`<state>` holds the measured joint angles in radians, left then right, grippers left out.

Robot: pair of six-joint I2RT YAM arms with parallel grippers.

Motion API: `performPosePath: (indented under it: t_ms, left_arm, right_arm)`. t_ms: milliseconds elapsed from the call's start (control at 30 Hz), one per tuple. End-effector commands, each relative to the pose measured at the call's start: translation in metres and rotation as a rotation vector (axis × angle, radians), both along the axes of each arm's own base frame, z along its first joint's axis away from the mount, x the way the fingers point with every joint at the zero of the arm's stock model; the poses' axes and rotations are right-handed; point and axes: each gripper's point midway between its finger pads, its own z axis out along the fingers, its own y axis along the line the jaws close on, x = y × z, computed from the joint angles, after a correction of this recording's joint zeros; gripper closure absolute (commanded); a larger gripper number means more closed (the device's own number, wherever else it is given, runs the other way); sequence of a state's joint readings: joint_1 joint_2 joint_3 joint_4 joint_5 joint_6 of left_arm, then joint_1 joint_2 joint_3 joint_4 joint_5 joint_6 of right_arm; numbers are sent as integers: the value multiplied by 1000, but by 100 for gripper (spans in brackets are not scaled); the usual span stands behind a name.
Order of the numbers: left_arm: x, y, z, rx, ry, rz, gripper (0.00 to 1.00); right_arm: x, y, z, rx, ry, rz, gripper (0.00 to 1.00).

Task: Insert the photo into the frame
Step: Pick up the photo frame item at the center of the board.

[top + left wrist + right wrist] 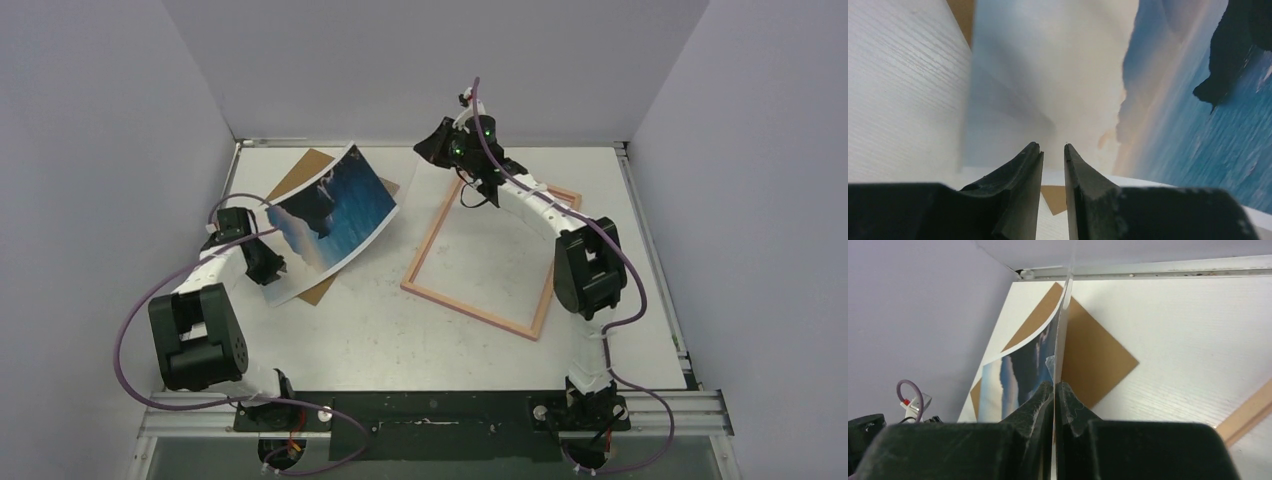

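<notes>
The photo (335,212), sea and dark cliffs with a white border, hangs curled above the table at back left. In the right wrist view a clear sheet's edge (1060,340) runs straight between the fingers of my right gripper (1054,385), which is shut on it; from above that gripper (425,152) is near the back wall. My left gripper (268,272) is at the photo's near left edge. Its jaws (1053,146) stand slightly apart with nothing between them, and the print (1178,125) fills the view beyond. The frame (470,311) lies flat at centre right, its rail (1248,412) showing light wood.
A brown backing panel (310,165) lies on the table under the photo; it also shows behind the sheet (1093,360) and through the left fingers' gap (1055,197). Grey walls enclose the table on three sides. A metal rail (1168,272) runs along the back edge.
</notes>
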<state>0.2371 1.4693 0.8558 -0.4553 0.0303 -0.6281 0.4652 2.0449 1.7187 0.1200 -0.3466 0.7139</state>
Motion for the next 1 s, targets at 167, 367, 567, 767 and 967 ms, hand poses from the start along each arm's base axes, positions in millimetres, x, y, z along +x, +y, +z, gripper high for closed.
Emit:
performPosePath:
  t_ms: [167,367,567,767,967]
  left_arm:
    - [-13,9,-36,-16,166,91,79]
    - [-17,8,-38,-21,188,92,79]
    - [3,0,-22,-62,130,12,77]
    - [53,-9,26,-134,23,-87,59]
    - [125,-28,95,-178,-181,-278,26]
  right_arm:
    - [-6,-62,99,-48,-184,-134,100]
    - [-10,-101,149,-24,-266,-173,100]
    - [-29,-112,180,-33,-312,-146,100]
    - [-58,-130,215,-57,-375,-164,100]
    - [-98,-131,249,-74,-447,-82,100]
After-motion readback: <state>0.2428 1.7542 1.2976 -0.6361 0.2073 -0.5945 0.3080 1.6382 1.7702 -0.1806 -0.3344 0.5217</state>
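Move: My right hand still pinches the clear sheet, with the photo's right end curled up against it. The frame lies about 18 cm to this hand's right, 13 cm back and some 23 cm below, and the photo's middle 27 cm to its left and 9 cm back. From my left hand, low over the photo's pale end, the photo's middle is about 9 cm ahead and 13 cm right. The brown board under the photo is centred some 11 cm ahead and 9 cm right. My left hand drops about 3 cm to press the photo's pale end down with nearly shut fingers and stays there, while my right hand keeps its pinch and pulls the clear sheet up and to the right, about 17 cm up, away from the photo, drawing back a little late on and tipping its fingers up. Then my left hand rises off, goes forward over the photo and opens. ##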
